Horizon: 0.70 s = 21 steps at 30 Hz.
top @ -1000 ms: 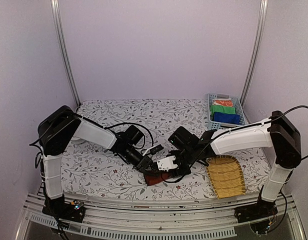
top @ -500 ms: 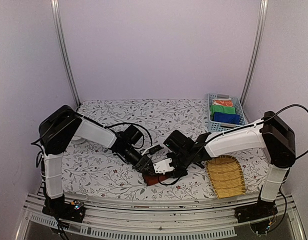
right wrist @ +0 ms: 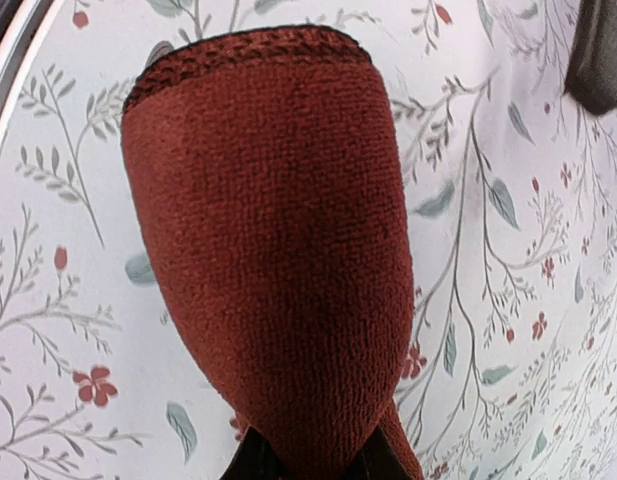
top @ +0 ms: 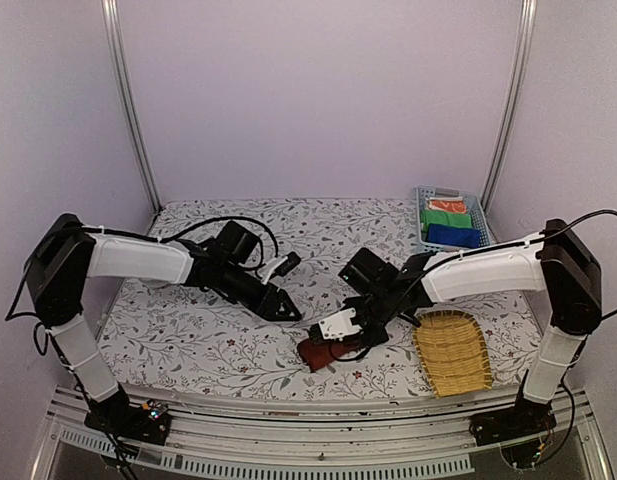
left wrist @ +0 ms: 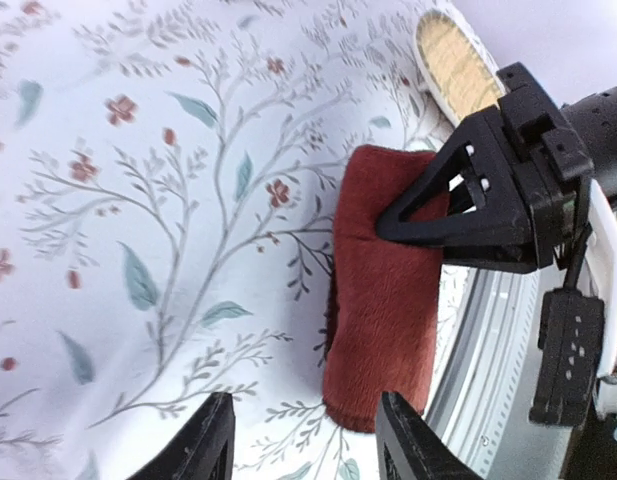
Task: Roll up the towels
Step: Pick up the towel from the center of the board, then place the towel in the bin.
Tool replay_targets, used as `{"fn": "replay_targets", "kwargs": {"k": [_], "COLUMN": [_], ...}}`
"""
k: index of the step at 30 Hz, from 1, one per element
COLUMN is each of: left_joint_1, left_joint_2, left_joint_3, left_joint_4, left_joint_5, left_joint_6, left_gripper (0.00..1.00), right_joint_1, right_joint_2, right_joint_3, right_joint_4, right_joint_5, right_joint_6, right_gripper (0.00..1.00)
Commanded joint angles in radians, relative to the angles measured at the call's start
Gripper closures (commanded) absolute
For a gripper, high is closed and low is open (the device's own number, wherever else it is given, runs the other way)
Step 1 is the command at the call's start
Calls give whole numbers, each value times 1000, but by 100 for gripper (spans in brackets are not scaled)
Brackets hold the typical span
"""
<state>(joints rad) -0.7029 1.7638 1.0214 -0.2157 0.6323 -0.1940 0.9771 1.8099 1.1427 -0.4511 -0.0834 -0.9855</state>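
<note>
The dark reddish-brown towel (top: 314, 356) lies rolled into a short bundle near the table's front edge. My right gripper (top: 328, 343) is shut on one end of it. In the right wrist view the roll (right wrist: 268, 240) fills the middle, pinched at the bottom between the right gripper (right wrist: 308, 466) tips. My left gripper (top: 284, 309) hangs left of the roll, open and empty. Its wrist view shows the left gripper (left wrist: 304, 428) well short of the roll (left wrist: 376, 310), with the right gripper (left wrist: 458, 215) clamped on the roll's far side. The blue towel (top: 454, 237) lies folded in the basket.
A blue plastic basket (top: 421, 214) at the back right also holds a green cloth (top: 446, 217) and an orange-red cloth (top: 446, 205). A woven wicker tray (top: 452, 353) lies just right of the right gripper. The table's metal front rail (top: 318, 440) runs close in front of the roll.
My left gripper has let go of the reddish-brown roll, opened and drawn back to the left. My right gripper has closed on the roll, which stays near the front edge.
</note>
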Motion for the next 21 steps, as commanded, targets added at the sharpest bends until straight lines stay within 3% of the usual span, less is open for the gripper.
{"fn": "replay_targets", "kwargs": {"k": [1, 6, 11, 17, 21], "left_joint_1": [30, 46, 46, 46, 47], "left_joint_2": [-100, -156, -155, -139, -141], "left_joint_3": [-37, -80, -79, -79, -84], "left_joint_4": [74, 125, 134, 159, 167], "left_joint_5": [-132, -143, -135, -102, -91], "left_joint_6": [-28, -54, -51, -60, -68], "left_gripper": [49, 49, 50, 50, 50], "right_joint_1": [-95, -260, -531, -798, -906], "right_joint_2": [-77, -130, -138, -79, -17], "right_joint_3": [35, 56, 156, 315, 385], "right_joint_4": [-120, -145, -141, -108, -77], "right_joint_5": [9, 16, 3, -1, 19], "right_joint_6": [-33, -92, -177, -263, -287], "right_gripper": [98, 98, 97, 98, 98]}}
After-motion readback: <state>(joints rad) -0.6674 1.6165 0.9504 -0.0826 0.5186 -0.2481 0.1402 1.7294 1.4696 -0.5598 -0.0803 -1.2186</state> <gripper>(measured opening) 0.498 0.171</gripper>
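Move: The rolled red-brown towel is already pinched in the right hand, low over the board. The blue basket it is carried to lies about 31 cm ahead and 29 cm to the right, at about the hand's height. In its near part sits the blue towel, some 27 cm ahead and 29 right, with the green towel 6 cm beyond; the woven tray lies level with the hand, 21 cm right. From the left hand the basket is roughly 28 cm ahead and 39 right. Rightward and forward in one quickening diagonal sweep, the right hand carries the towel from the centre of the board to over the basket, about 27 cm right and 25 forward while rising some 15, its wrist turning clockwise and the fingertips swinging up towards forward. The grip stays shut. The empty, half-open left hand backs off about 5 cm, up and forward, then nearly stops. ##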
